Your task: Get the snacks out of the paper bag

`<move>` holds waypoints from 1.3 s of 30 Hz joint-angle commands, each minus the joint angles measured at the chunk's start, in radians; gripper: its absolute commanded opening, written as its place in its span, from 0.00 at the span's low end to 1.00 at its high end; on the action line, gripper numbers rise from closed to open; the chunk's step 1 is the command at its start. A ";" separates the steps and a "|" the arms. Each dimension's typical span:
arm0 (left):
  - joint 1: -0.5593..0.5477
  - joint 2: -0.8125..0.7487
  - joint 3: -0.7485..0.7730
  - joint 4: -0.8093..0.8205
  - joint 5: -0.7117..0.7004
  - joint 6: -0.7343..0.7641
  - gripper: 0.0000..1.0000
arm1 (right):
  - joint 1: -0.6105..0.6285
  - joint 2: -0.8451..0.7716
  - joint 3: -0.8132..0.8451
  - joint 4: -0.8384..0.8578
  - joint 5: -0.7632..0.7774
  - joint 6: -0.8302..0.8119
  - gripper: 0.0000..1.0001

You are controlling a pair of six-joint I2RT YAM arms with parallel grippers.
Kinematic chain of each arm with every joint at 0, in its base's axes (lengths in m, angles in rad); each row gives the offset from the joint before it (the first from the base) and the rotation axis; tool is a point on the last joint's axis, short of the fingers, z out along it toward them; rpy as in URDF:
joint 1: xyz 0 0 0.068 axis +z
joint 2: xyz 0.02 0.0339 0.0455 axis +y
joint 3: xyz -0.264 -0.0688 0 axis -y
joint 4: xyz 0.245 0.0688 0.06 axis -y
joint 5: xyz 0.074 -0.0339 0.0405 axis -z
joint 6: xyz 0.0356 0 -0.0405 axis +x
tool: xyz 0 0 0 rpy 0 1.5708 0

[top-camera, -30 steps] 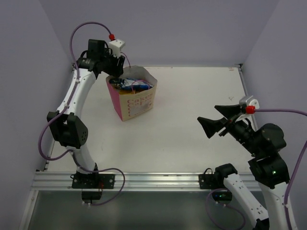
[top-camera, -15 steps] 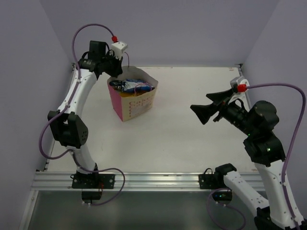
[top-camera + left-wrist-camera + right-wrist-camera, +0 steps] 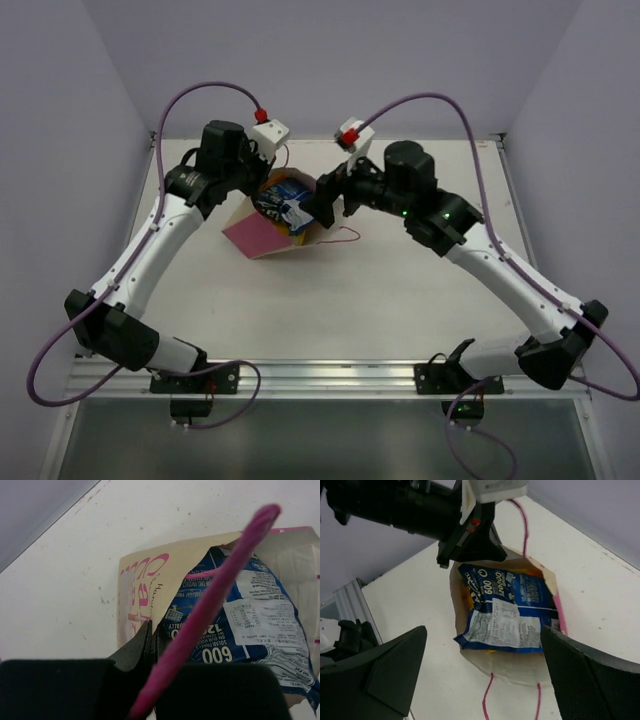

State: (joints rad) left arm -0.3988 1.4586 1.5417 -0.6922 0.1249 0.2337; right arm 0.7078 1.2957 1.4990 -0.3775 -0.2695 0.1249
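The paper bag (image 3: pixel 260 238) lies tipped over, pink side up, with its mouth facing the right arm. My left gripper (image 3: pixel 264 183) is shut on the bag's cream rim (image 3: pixel 137 587), jaws pinched together at the paper (image 3: pixel 151 639). A pink cord handle (image 3: pixel 220 585) crosses close in front of that camera. A blue-and-white snack packet (image 3: pixel 512 612) fills the mouth, with a sliver of a yellow packet (image 3: pixel 468 599) behind it. Other snacks are hidden. My right gripper (image 3: pixel 483 632) is open, fingers (image 3: pixel 385 672) spread wide on both sides of the mouth, touching nothing.
The bag's second cord handle (image 3: pixel 346 236) trails loose on the white table to the right of the bag. The purple walls stand close behind the bag and at the left. The aluminium rail (image 3: pixel 320 375) with both arm bases runs along the near edge.
The left gripper shut on the bag's rim and tipped the bag over toward the right. The right arm swung from the far right across to the bag's mouth, still open.
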 commanded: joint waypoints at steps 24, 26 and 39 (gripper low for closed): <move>-0.057 -0.158 -0.153 0.166 -0.018 -0.116 0.00 | 0.197 0.215 -0.227 0.382 0.323 -0.110 0.00; -0.069 -0.168 -0.166 0.169 -0.030 -0.116 0.00 | 0.197 0.135 -0.224 0.315 0.290 -0.102 0.00; -0.167 -0.155 -0.272 0.240 -0.065 -0.158 0.00 | 0.086 -0.337 -0.394 0.012 0.472 0.063 0.00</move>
State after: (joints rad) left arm -0.5426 1.3140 1.2964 -0.5259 0.0662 0.1120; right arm 0.8669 0.9863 1.1831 -0.2924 0.0631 0.1123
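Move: The blue snack packet lies on top in the mouth of the paper bag, about 11 cm to the right hand's left, 5 cm ahead and some 18 cm below its open fingers. A yellow snack shows about 4 cm right of the packet and 6 cm nearer the bases; the bag's near pink handle is nearly straight below the right hand, 1 cm back and 22 cm down. From the left hand, shut on the rim, the packet is about 7 cm right, 2 cm back and 6 cm below. The right hand plunges about 18 cm down and 9 cm left, slightly forward, its fingers tipping some 15 degrees lower, into the bag mouth and pinches the near edge of the blue packet from wide open to shut. It then pulls the packet up about 16 cm, right and back towards the bases, levelling again, while the left hand keeps its pinch on the rim and eases back and right. ##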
